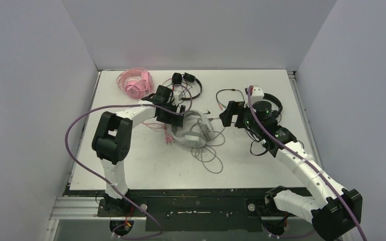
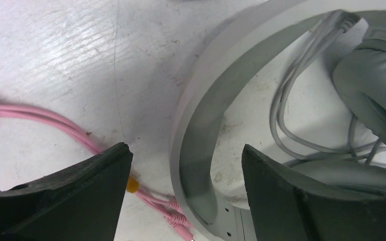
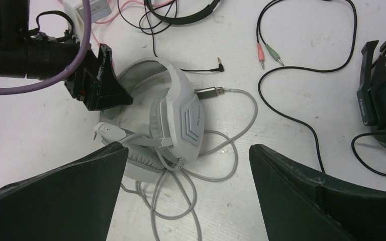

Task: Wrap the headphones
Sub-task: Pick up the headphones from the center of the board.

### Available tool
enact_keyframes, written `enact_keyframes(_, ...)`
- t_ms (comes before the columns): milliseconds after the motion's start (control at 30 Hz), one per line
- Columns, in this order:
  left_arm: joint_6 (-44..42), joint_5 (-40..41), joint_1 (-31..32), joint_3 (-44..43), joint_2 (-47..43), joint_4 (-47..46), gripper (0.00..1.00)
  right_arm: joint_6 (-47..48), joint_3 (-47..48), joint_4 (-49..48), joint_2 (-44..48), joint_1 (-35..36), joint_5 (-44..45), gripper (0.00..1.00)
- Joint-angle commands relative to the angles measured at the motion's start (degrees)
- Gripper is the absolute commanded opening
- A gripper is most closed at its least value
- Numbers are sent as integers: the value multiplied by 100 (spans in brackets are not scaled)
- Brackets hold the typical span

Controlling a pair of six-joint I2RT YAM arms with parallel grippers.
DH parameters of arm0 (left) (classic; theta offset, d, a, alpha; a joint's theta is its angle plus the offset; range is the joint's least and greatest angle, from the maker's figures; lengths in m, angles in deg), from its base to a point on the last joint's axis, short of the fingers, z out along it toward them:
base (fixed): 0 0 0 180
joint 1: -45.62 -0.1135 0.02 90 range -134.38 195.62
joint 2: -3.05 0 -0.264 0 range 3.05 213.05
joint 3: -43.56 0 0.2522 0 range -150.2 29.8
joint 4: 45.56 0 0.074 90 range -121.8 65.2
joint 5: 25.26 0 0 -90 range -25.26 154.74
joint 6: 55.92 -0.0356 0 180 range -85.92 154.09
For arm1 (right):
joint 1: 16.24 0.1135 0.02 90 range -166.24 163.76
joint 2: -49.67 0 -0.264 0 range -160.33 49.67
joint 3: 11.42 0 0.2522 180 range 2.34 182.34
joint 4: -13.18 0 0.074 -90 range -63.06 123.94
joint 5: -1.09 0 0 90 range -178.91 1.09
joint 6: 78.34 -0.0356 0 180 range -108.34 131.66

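The white-grey headphones [image 1: 193,131] lie mid-table with their grey cable [image 3: 181,191] loose in loops in front. My left gripper [image 2: 185,148] is open, its jaws either side of the grey headband [image 2: 201,115] with gaps on both sides. My right gripper [image 3: 187,146] hangs open above the ear cup [image 3: 188,118] and the cable, holding nothing. The pink headphones [image 1: 135,83] sit at the back left, and their pink cable [image 2: 55,119] runs under the left finger. One black pair [image 1: 188,83] lies at the back, another [image 3: 382,100] beside the right arm.
A USB plug [image 3: 211,92] on the grey cable lies right of the headband. A black cable ending in pink and green plugs [image 3: 269,52] curls across the right side. Pink plugs [image 2: 173,216] rest against the headband's base. Walls close in the table on three sides.
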Motion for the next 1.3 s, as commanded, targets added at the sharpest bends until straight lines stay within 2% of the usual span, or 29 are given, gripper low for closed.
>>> enact_keyframes(0,-149,145,137,-465,391,270,72,0,-94,-189,253,37,159,96)
enact_keyframes(167,-147,445,145,-734,614,326,68,-78,-225,-241,367,34,194,96)
enact_keyframes(367,-193,1086,277,-757,793,528,57,-98,-277,-205,505,34,279,95)
enact_keyframes(567,-127,2062,469,-848,727,813,24,-93,-246,-178,542,37,348,95)
enact_keyframes(733,50,2606,479,-820,-176,773,5,-93,-295,-170,592,37,333,95)
enact_keyframes(967,303,3553,479,-774,-1582,1105,0,-22,-338,-238,736,36,208,95)
enact_keyframes(1133,594,3889,449,-295,-2749,650,0,-61,-478,-503,881,40,25,96)
enact_keyframes(1267,519,4071,397,54,-3614,137,0,-52,-526,-638,969,54,-141,96)
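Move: The left hand is low over the board with the left side of the grey-white headphones' headband already between its open fingers, about 1 cm ahead and 2 cm down; their middle lies some 7 cm right and 3 cm back. The pink plug is roughly 8 cm back and 3 cm left, the black headphones 17 cm ahead and 4 cm right. From the right hand the white headphones' middle is about 6 cm ahead, 10 cm left, 19 cm below. The left hand eases down and forward about 2 cm each, rolling its left side up some 15 degrees, and closes its fingers nearly shut to pinch the left side of the headband. It then rises quickly, about 20 cm, drifting some 8 cm left towards the pink headphones' side, while its fingers tip up to point more forward and the wrist turns counter-clockwise by roughly 20 degrees. ##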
